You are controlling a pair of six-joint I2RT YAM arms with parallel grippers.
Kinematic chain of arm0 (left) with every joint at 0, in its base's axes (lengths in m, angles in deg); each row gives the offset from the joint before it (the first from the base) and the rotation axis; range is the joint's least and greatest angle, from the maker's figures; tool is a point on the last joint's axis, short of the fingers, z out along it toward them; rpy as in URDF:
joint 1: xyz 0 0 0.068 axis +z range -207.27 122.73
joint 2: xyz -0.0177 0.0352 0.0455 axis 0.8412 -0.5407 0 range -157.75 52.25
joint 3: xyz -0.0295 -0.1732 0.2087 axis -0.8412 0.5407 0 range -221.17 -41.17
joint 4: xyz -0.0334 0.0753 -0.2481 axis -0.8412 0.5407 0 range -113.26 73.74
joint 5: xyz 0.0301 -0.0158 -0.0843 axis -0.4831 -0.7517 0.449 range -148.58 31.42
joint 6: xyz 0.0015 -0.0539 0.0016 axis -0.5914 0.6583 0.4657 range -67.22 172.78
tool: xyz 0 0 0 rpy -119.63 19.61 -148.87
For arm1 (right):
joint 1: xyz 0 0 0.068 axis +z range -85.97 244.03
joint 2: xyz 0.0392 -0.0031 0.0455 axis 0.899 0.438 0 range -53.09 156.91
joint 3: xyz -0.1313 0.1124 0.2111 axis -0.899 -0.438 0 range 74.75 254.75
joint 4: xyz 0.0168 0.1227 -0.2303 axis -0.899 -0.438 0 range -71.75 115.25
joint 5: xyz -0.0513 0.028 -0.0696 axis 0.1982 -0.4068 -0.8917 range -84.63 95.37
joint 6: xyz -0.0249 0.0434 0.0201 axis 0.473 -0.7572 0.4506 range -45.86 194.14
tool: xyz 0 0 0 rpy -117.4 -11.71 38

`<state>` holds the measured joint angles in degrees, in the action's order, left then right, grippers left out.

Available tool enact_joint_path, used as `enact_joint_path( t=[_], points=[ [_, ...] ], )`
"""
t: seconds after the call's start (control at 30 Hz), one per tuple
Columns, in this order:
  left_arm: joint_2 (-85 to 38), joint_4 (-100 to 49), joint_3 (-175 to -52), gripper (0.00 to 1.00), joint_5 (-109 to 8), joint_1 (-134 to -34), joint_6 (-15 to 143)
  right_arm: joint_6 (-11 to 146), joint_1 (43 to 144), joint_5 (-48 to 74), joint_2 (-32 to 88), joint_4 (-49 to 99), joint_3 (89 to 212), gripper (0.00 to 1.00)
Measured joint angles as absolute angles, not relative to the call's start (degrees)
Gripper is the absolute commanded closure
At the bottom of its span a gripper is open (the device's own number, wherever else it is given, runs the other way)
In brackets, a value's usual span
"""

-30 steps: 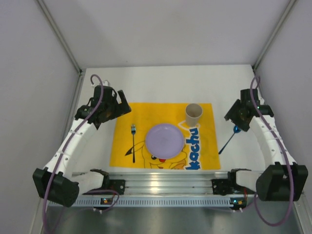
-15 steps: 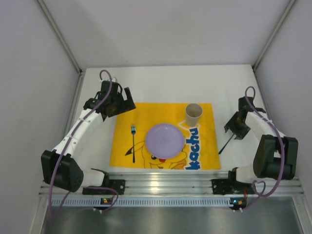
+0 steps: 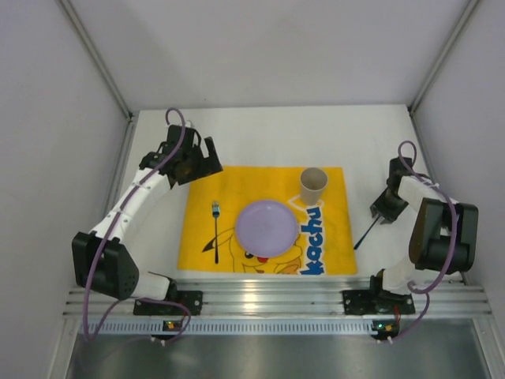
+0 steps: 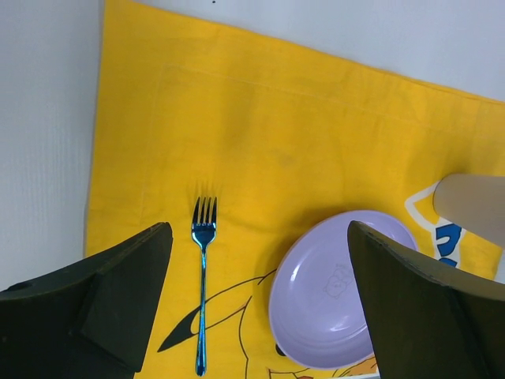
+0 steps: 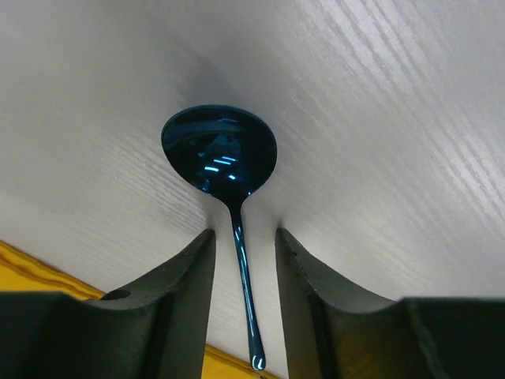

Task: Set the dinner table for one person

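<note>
The white dinner table (image 3: 260,134) bears a yellow cartoon mat (image 3: 237,183). On the mat lie a blue fork (image 3: 215,231), a lilac plate (image 3: 267,227) and a beige cup (image 3: 313,185). A blue spoon (image 3: 365,234) lies on the bare table just right of the mat. My right gripper (image 3: 384,207) is down at the table, open, its fingers (image 5: 193,272) astride the spoon's neck (image 5: 240,245) with small gaps on both sides; the bowl (image 5: 219,150) lies beyond the tips. My left gripper (image 3: 197,162) hovers wide open and empty above the mat's far left corner, looking down on the fork (image 4: 203,260) and plate (image 4: 339,288).
Grey walls close the table on the left, right and back. A ribbed aluminium rail (image 3: 268,296) runs along the near edge between the arm bases. The cup (image 4: 473,201) stands at the mat's far right, behind the plate.
My right gripper has come down and slightly toward the front onto the spoon, its arm folding in. My left gripper has moved a little farther back and to the right, staying open.
</note>
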<state>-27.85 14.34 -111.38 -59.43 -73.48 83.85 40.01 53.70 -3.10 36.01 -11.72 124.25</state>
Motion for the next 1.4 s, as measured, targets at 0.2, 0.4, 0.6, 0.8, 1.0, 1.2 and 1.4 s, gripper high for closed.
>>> enact_joint_path(
  t=[0.2,0.4,0.6,0.8,1.0,1.2,1.4],
  points=[
    [-27.9,14.5,-112.3,0.02,-59.5,-73.5,83.7,41.8,51.6,-3.6,38.0,-11.4,126.0,0.94],
    [-28.1,14.8,-113.1,0.02,-59.6,-73.5,83.6,42.7,51.5,-3.5,38.2,-11.0,126.2,1.00],
    [-29.0,14.8,-114.1,0.02,-59.4,-73.5,83.7,44.1,51.5,-3.4,37.9,-11.2,126.5,1.00],
    [-29.3,14.9,-114.4,0.02,-57.9,-73.5,84.4,45.9,52.2,-4.9,35.2,-14.2,129.4,1.00],
    [-30.0,14.9,-114.5,0.02,-56.5,-73.5,85.6,47.0,60.0,-4.7,24.1,-18.3,135.2,1.00],
    [-30.6,15.1,-116.2,0.02,-56.5,-73.5,85.7,44.2,79.0,-0.7,18.3,-18.9,134.3,1.00],
    [-30.6,16.0,-117.8,0.02,-56.5,-73.5,85.7,39.8,85.6,3.0,17.4,-17.4,124.0,1.00]
  ],
)
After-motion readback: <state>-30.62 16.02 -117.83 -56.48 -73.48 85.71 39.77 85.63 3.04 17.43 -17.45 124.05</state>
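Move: The spoon lies on the table between my right fingers, barely a centimetre under them; its middle is about 3 cm back and 1 cm left of that hand, the bowl farther out. From the same hand the cup stands about 25 cm left and 8 cm ahead, and the plate some 40 cm left and 5 cm back. From my left hand the spoon is roughly 54 cm right, 12 cm back and 17 cm below. I shut my right fingers on the spoon's handle just behind the bowl, easing a centimetre or so right as they close, and pause there. Keeping the grip, I lift it about 13 cm, swing left over the placemat's edge, some 18 cm in all, turning about 35 degrees counter-clockwise, then draw back and sink towards the strip beside the plate. My left hand, empty and open, drifts up about 2 cm. ##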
